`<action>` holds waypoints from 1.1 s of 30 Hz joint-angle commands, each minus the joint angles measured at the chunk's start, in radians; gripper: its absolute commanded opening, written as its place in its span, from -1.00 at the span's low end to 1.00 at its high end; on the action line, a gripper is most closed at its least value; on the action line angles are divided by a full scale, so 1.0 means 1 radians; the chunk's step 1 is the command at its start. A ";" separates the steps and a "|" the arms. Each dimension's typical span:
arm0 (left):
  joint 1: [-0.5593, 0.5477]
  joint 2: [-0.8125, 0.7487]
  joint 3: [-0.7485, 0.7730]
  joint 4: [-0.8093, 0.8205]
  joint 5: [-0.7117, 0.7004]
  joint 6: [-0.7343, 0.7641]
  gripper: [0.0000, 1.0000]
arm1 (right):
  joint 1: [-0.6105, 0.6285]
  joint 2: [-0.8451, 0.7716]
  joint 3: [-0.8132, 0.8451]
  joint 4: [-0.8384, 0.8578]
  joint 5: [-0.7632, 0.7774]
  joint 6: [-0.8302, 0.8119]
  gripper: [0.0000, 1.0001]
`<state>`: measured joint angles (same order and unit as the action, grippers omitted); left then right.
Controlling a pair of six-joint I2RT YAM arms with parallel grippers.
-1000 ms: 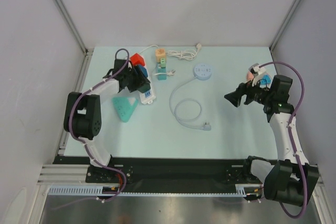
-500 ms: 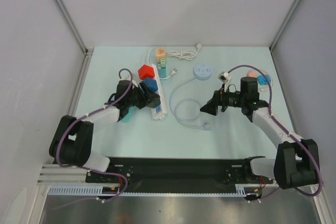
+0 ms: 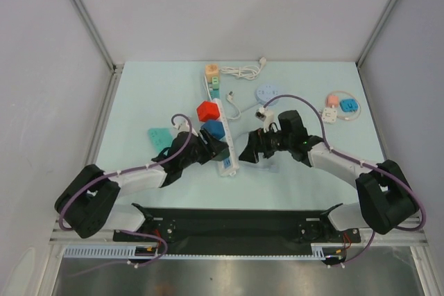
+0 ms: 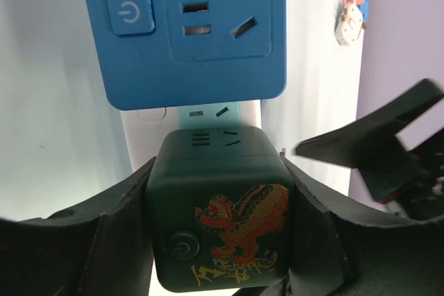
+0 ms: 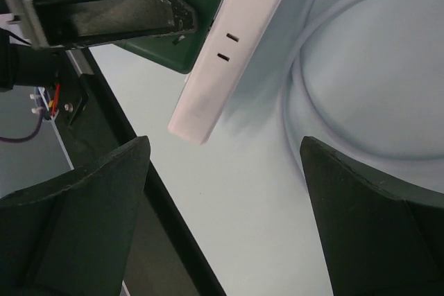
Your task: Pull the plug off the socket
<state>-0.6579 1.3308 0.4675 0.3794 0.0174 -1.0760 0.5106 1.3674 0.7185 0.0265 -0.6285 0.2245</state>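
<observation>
A dark green cube plug [image 4: 220, 206] with a red dragon print sits on the white power strip [image 3: 223, 145], the socket. My left gripper [image 3: 212, 149] is shut on it, one finger [image 4: 104, 227] pressed to each side. Just beyond it on the same strip are a blue cube [image 3: 214, 129] and a red cube [image 3: 207, 111]. My right gripper [image 3: 245, 154] is open, right of the strip's near end [image 5: 201, 112], with only bare table between its fingers [image 5: 90, 206]. In the right wrist view the green plug [image 5: 182, 45] shows at top left.
A teal triangular socket [image 3: 159, 135] lies left of my left arm. Orange and green adapters [image 3: 214, 74] sit at the strip's far end. A round pale-blue socket [image 3: 268, 93] with white cable [image 5: 333, 123] lies behind my right gripper. Pink and blue adapters [image 3: 340, 106] lie far right.
My left gripper has dragged the strip and its cubes toward the near middle of the table. My right arm has swung left to the strip's near end, jaws still wide.
</observation>
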 commanded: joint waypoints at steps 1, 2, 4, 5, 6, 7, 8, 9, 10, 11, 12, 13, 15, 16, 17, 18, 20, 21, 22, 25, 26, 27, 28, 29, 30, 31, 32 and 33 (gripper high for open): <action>-0.052 -0.082 0.039 0.237 -0.141 -0.062 -1.00 | 0.043 0.027 0.048 0.012 0.055 0.013 0.89; -0.060 -0.079 0.039 0.243 -0.154 -0.084 -1.00 | 0.049 0.033 0.050 0.013 0.050 0.015 0.89; -0.083 -0.068 0.043 0.260 -0.175 -0.107 -1.00 | 0.065 0.044 0.058 0.009 0.049 0.019 0.88; -0.092 -0.062 0.046 0.266 -0.191 -0.126 -1.00 | 0.066 0.051 0.061 0.007 0.049 0.021 0.88; -0.107 -0.055 0.049 0.273 -0.197 -0.134 -1.00 | 0.069 0.056 0.062 0.007 0.052 0.025 0.87; -0.117 -0.039 0.059 0.274 -0.203 -0.142 -0.99 | 0.069 0.056 0.068 0.003 0.052 0.029 0.86; -0.124 -0.030 0.063 0.276 -0.214 -0.162 -0.99 | 0.069 0.061 0.068 0.004 0.052 0.032 0.85; -0.141 -0.022 0.068 0.285 -0.233 -0.171 -1.00 | 0.071 0.065 0.070 0.003 0.049 0.036 0.85; -0.149 -0.004 0.071 0.297 -0.243 -0.182 -1.00 | 0.072 0.067 0.070 0.000 0.049 0.038 0.82; -0.155 0.004 0.075 0.306 -0.250 -0.203 -1.00 | 0.075 0.071 0.073 0.000 0.050 0.041 0.81; -0.169 0.013 0.085 0.317 -0.260 -0.209 -1.00 | 0.074 0.079 0.076 -0.003 0.058 0.041 0.80; -0.175 0.033 0.092 0.329 -0.264 -0.219 -1.00 | 0.074 0.081 0.079 -0.011 0.064 0.039 0.78; -0.193 0.050 0.115 0.338 -0.280 -0.236 -1.00 | 0.074 0.091 0.088 -0.019 0.079 0.039 0.75; -0.200 0.054 0.125 0.335 -0.283 -0.239 -1.00 | 0.074 0.094 0.090 -0.022 0.081 0.035 0.68; -0.204 0.065 0.134 0.335 -0.289 -0.239 -1.00 | 0.074 0.099 0.091 -0.022 0.082 0.036 0.65; -0.210 0.068 0.146 0.335 -0.295 -0.239 -1.00 | 0.072 0.104 0.098 -0.022 0.082 0.033 0.62; -0.213 0.074 0.154 0.337 -0.307 -0.245 -1.00 | 0.074 0.113 0.101 -0.056 0.081 0.033 0.53; -0.216 0.077 0.158 0.339 -0.309 -0.246 -1.00 | 0.074 0.113 0.102 -0.056 0.079 0.033 0.50; -0.217 0.079 0.161 0.342 -0.309 -0.248 -1.00 | 0.074 0.117 0.104 -0.059 0.079 0.033 0.42; -0.220 0.077 0.166 0.340 -0.316 -0.251 -1.00 | 0.074 0.125 0.110 -0.068 0.072 0.030 0.30; -0.220 0.076 0.165 0.342 -0.323 -0.251 -1.00 | 0.074 0.128 0.111 -0.069 0.066 0.030 0.26; -0.221 0.070 0.161 0.342 -0.326 -0.251 -1.00 | 0.074 0.131 0.113 -0.073 0.061 0.027 0.22; -0.221 0.068 0.160 0.340 -0.332 -0.251 -1.00 | 0.074 0.131 0.117 -0.077 0.058 0.024 0.05; -0.221 0.067 0.158 0.342 -0.333 -0.251 -1.00 | 0.074 0.133 0.121 -0.079 0.058 0.022 -0.06; -0.221 0.064 0.157 0.346 -0.333 -0.251 -1.00 | 0.072 0.131 0.122 -0.080 0.053 0.012 -0.20; -0.221 0.064 0.157 0.346 -0.333 -0.249 -1.00 | 0.069 0.131 0.124 -0.085 0.053 0.009 -0.53; -0.223 0.062 0.158 0.345 -0.329 -0.246 -1.00 | 0.063 0.131 0.127 -0.085 0.049 0.003 -0.69; -0.223 0.062 0.161 0.340 -0.327 -0.248 -1.00 | 0.052 0.131 0.128 -0.085 0.043 0.003 -1.00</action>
<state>-0.8745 1.4364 0.5556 0.5007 -0.2932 -1.3411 0.5644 1.5036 0.7994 -0.0612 -0.5102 0.2531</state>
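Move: The near end of the white socket strip lies about 7 cm to the right hand's left, 3 cm back and some 6 cm below. From the right hand, the green cube plug in the left gripper is about 10 cm left and 1 cm ahead, 2 cm lower; the blue cube plug is 12 cm left, 8 cm ahead, 3 cm lower. From the left hand, that strip end is about 3 cm right, 6 cm back and 6 cm below. Rightward by about 5 cm and then also up some 3 cm, the left hand, still gripping the green cube plug, brings the socket strip to the right hand, turning about 10 degrees counter-clockwise with its right side tipping up. The right hand eases some 2 cm left, sinks about 3.5 cm in all, and closes its wide-open fingers to pinch the strip's near end from both sides. ##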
